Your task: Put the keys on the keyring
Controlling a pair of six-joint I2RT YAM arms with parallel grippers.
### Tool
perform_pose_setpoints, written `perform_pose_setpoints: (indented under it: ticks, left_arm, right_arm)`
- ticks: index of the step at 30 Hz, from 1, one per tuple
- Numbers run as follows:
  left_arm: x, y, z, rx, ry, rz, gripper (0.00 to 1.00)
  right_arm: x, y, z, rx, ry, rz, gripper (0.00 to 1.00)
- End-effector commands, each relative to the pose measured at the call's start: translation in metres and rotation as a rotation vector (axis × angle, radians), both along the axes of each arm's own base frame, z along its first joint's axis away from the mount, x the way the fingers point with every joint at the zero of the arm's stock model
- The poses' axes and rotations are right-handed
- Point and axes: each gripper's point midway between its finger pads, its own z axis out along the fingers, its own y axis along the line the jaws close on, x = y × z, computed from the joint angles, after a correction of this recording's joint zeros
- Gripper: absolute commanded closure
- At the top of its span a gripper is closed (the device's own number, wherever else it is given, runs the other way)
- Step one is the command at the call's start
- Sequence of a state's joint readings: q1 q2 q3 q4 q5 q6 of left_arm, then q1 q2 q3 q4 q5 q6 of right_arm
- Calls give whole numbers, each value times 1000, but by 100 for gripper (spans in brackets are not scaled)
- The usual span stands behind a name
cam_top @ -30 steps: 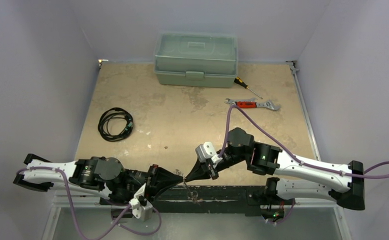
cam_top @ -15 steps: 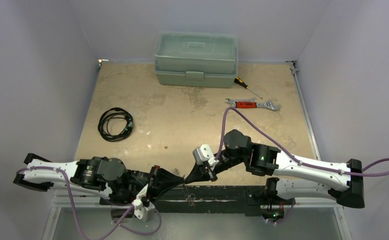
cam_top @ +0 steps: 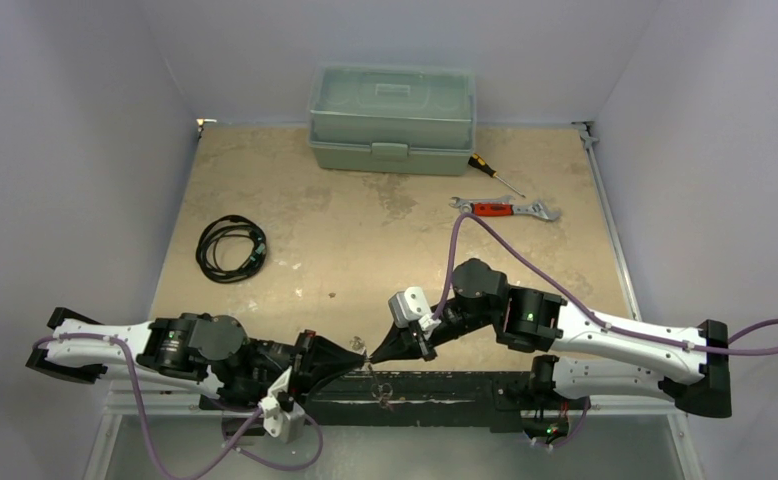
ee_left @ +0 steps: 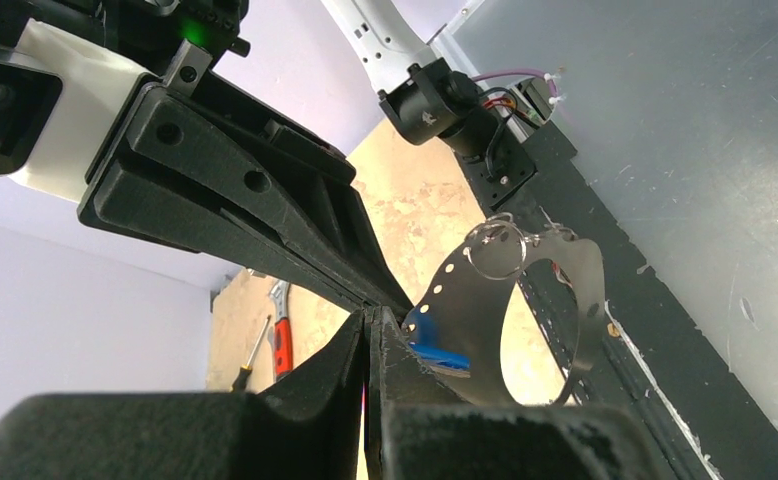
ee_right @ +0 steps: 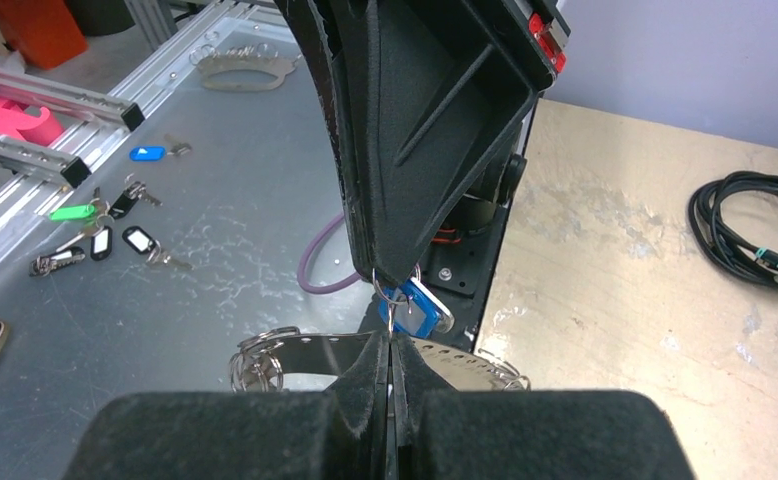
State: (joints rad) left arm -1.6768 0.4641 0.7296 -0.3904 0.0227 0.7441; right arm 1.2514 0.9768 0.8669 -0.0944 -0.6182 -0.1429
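Observation:
My two grippers meet tip to tip at the table's near edge, the left gripper (cam_top: 362, 359) and the right gripper (cam_top: 375, 354) both shut. Between them hangs a key with a blue tag (ee_right: 415, 306). Its small wire ring sits at the left gripper's tip (ee_right: 390, 273), and a thin silver piece runs from it into the shut right gripper (ee_right: 390, 340). The keyring (ee_left: 540, 290), a silver oval band with holes and small rings, sits just below the tips over the black base bar. I cannot tell whether either gripper touches it.
A green toolbox (cam_top: 392, 118) stands at the back, with a screwdriver (cam_top: 493, 174) and a red-handled wrench (cam_top: 505, 209) to its right. A coiled black cable (cam_top: 231, 248) lies at the left. Loose tagged keys (ee_right: 115, 228) lie on the metal bench below the table edge.
The right wrist has barely moved. The two tips stay pressed together at the same spot, and the left arm has barely moved.

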Motion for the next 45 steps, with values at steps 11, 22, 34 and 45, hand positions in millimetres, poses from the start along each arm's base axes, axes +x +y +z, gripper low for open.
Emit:
perform_pose_setpoints:
  ticks: [11,22,34,45]
  left_arm:
    - [3,8,16,-51,27,17,93]
    - [22,11,18,-114,67,132,9]
    - [55,2,24,-312,281,365,1]
    - [91,29,52,-415,602,630,1]
  right_arm:
    - [1,-3,53,170,-63,-16,100]
    - [13,-5,48,172,-76,-96,100]
    - [60,-28,59,354,-45,-433,100]
    - [72,-44,58,457,0,-536,100]
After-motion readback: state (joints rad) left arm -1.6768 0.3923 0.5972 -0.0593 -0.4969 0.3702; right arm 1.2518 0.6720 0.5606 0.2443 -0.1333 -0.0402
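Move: The blue key hangs right at the meeting fingertips: from the left hand about 2 cm to the right, 1 cm back and 2 cm down, and from the right hand about 1 cm to the left, level fore and aft, and 2 cm down. The metal keyring plate hangs beneath both hands, its middle some 5 cm below and 2 cm back of either, about 2 cm to the left hand's right and straight under the right hand sideways. The left hand, shut on the small wire ring by the blue key, eases up a little, then springs its fingers wide open, lets go and swings some 7 cm forward, dipping briefly before it rises to about 2 cm higher, while it turns counter-clockwise and rolls. The right fingers stay shut on the keyring's upper rim, first lifting it about 2 cm, then carrying it roughly 7 cm forward and 4 cm right, away from the left hand, turning nearly 30 degrees clockwise as their tips tilt up. ##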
